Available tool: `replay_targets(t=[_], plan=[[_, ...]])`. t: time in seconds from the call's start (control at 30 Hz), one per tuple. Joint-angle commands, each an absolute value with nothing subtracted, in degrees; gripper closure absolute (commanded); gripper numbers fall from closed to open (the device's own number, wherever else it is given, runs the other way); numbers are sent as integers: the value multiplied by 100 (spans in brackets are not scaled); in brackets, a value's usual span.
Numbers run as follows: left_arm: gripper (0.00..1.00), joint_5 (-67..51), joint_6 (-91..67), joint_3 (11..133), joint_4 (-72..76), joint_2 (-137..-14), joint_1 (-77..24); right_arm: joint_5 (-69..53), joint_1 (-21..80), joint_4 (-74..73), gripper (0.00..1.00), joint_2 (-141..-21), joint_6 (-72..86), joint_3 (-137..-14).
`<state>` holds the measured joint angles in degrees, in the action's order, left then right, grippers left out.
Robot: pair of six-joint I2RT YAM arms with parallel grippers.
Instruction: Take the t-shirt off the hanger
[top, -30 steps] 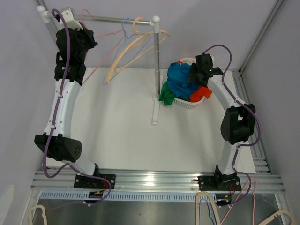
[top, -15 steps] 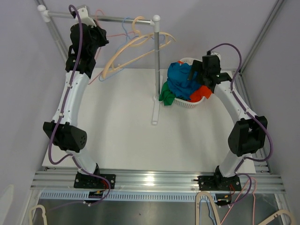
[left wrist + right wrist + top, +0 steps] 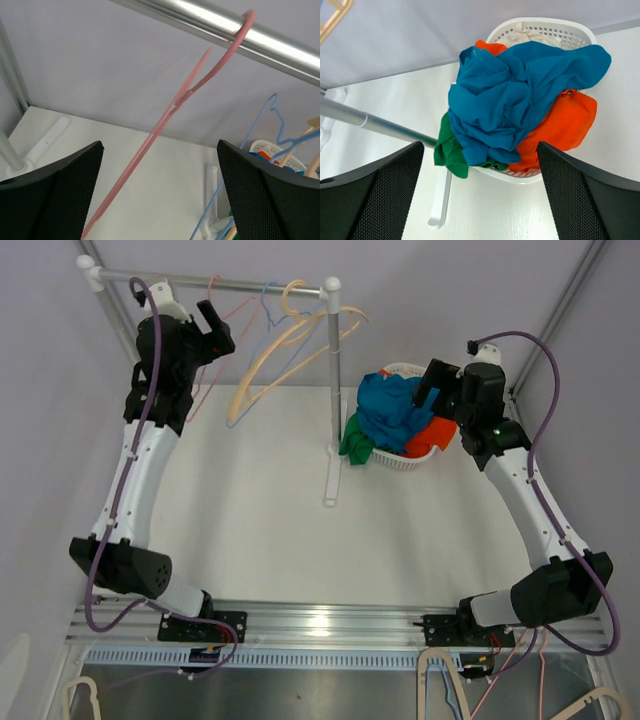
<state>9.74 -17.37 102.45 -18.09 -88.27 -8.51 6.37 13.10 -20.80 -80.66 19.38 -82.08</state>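
A rail (image 3: 230, 280) holds bare hangers: a pink one (image 3: 213, 288), a blue one (image 3: 268, 302) and cream ones (image 3: 250, 380). No t-shirt hangs on any of them. My left gripper (image 3: 218, 332) is open just below the rail. In the left wrist view the pink hanger (image 3: 165, 120) runs between its spread fingers (image 3: 160, 200), touching neither. A white basket (image 3: 405, 368) holds a blue t-shirt (image 3: 385, 410), an orange one (image 3: 432, 435) and a green one (image 3: 355, 445). My right gripper (image 3: 428, 390) is open and empty above the basket's right side, with the blue t-shirt (image 3: 520, 100) ahead of it.
The rack's upright pole (image 3: 331, 370) and its foot (image 3: 330, 480) stand between the hangers and the basket. The blue hanger (image 3: 277, 127) hangs right of my left fingers. Spare hangers (image 3: 440, 680) lie below the table's near edge. A metal frame post (image 3: 560, 320) rises at the back right.
My left gripper has moved right along the rail and lower, towards the pink hanger. My right gripper has drawn back to the right, off the basket. The cream hangers have swung.
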Motion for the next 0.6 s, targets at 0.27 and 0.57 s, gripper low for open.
replay_targets(t=[0.27,0.57], plan=[[0,828,-2364,8211,-2549,-5595,-879,-200,1415,-1494,1,-6163,1758,-6937],[1,-526,-2592,5594,-2794,-3315,-905,-518,1494,-2109,1,-4176,1907,-5723]])
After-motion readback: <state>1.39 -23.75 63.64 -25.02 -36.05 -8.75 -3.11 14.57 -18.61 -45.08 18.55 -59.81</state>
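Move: The pink hanger hangs on the rail about 7 cm ahead of the open left hand and 3 cm to its right, at nearly the same height; the blue hanger is some 10 cm right of it and the wooden hanger 5 cm farther right, both about as far out. The blue t-shirt heaped in the basket lies roughly 9 cm ahead, 2 cm left and 19 cm below the right hand, the orange t-shirt 6 cm right of it and 3 cm nearer. The pink hanger, already let go, is left on the rail as the left hand draws back about 23 cm towards its base, first rising slightly, then sinking and turning a little clockwise. The blue t-shirt stays behind too: the right hand backs off some 15 cm from the basket, rising about 4 cm, its fingers tipping up and turning counter-clockwise. Both grippers stay wide open. ##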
